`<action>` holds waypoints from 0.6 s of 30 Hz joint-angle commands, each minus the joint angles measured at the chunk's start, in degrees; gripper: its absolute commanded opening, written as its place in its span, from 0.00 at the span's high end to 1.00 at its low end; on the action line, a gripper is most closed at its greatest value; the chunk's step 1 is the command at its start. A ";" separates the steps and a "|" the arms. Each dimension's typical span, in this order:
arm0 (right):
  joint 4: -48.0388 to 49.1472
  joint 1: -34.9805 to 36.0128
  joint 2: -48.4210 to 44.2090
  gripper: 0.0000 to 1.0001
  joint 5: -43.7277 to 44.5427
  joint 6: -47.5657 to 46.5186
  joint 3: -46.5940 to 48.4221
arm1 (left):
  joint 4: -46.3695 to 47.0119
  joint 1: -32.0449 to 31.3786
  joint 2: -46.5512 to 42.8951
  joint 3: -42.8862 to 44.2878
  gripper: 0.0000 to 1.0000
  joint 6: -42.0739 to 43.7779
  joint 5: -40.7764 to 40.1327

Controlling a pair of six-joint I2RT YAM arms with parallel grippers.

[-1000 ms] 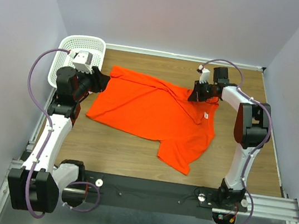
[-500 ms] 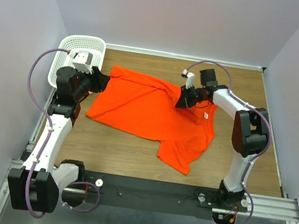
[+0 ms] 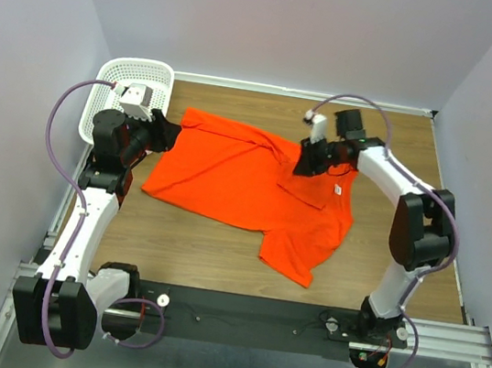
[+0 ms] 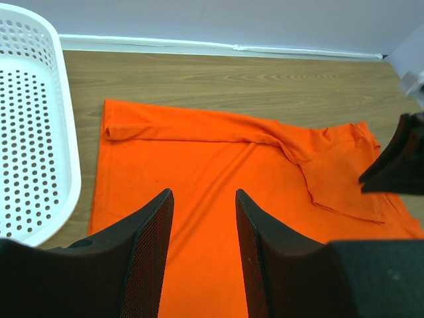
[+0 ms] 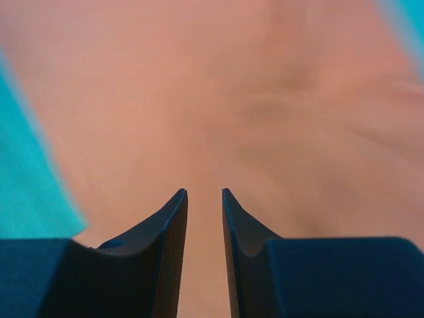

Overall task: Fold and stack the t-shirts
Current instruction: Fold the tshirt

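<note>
One bright orange-red t-shirt (image 3: 228, 177) lies spread on the wooden table, its right shoulder part folded inward as a flap (image 3: 306, 186) beside a small white tag (image 3: 339, 190). My left gripper (image 3: 172, 134) hovers high over the shirt's left edge, open, with only flat fabric (image 4: 218, 172) showing between the jaws (image 4: 204, 193). Right over the folded flap sits my right gripper (image 3: 305, 162). Its jaws stand a little apart (image 5: 205, 192) and hold nothing, with blurred cloth (image 5: 218, 99) close beneath. From the left wrist view, the right gripper (image 4: 391, 162) shows at the right edge.
A white perforated basket (image 3: 133, 75) stands at the back left corner, close beside the left arm and seen along the left side (image 4: 33, 132) of the left wrist view. Bare wood table (image 3: 190, 250) lies in front of the shirt. Walls enclose the table on three sides.
The right gripper carried the shirt's right shoulder part leftward onto the body, then its jaws parted and released the cloth. The left arm stayed still.
</note>
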 commanded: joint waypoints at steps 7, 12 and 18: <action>15.76 -18.82 3.14 0.63 22.78 15.95 -1.33 | 0.37 0.30 -0.25 -0.78 0.49 0.69 1.16; 16.73 -21.64 8.42 0.65 20.33 19.14 1.83 | 0.37 0.39 -0.43 -0.95 0.49 0.78 0.98; 16.82 -21.64 11.14 0.65 16.55 21.16 3.24 | 0.28 0.39 -0.25 -0.87 0.49 0.78 1.07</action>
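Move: The right hand hangs over the shirt with its fingers already part open; the t-shirt's far right corner lies about 12 cm ahead of it, 20 cm to its right and 8 cm below. Between them is the folded flap, its middle some 6 cm ahead and 7 cm right, also 8 cm down; the white label sits about 3 cm ahead and 16 cm right, equally low. From the left hand the corner is roughly 13 cm ahead, 52 cm right and 24 cm below. Towards the shirt's far right corner: the right hand sweeps quickly some 20 cm right and about 12 cm forward over the folded flap, turning roughly 45 degrees clockwise, then sinks about 6 cm, nearly straight down, at the corner. The fingers stay about a third open; at the end their tips are close about the cloth's edge, with touch not clearly visible. ##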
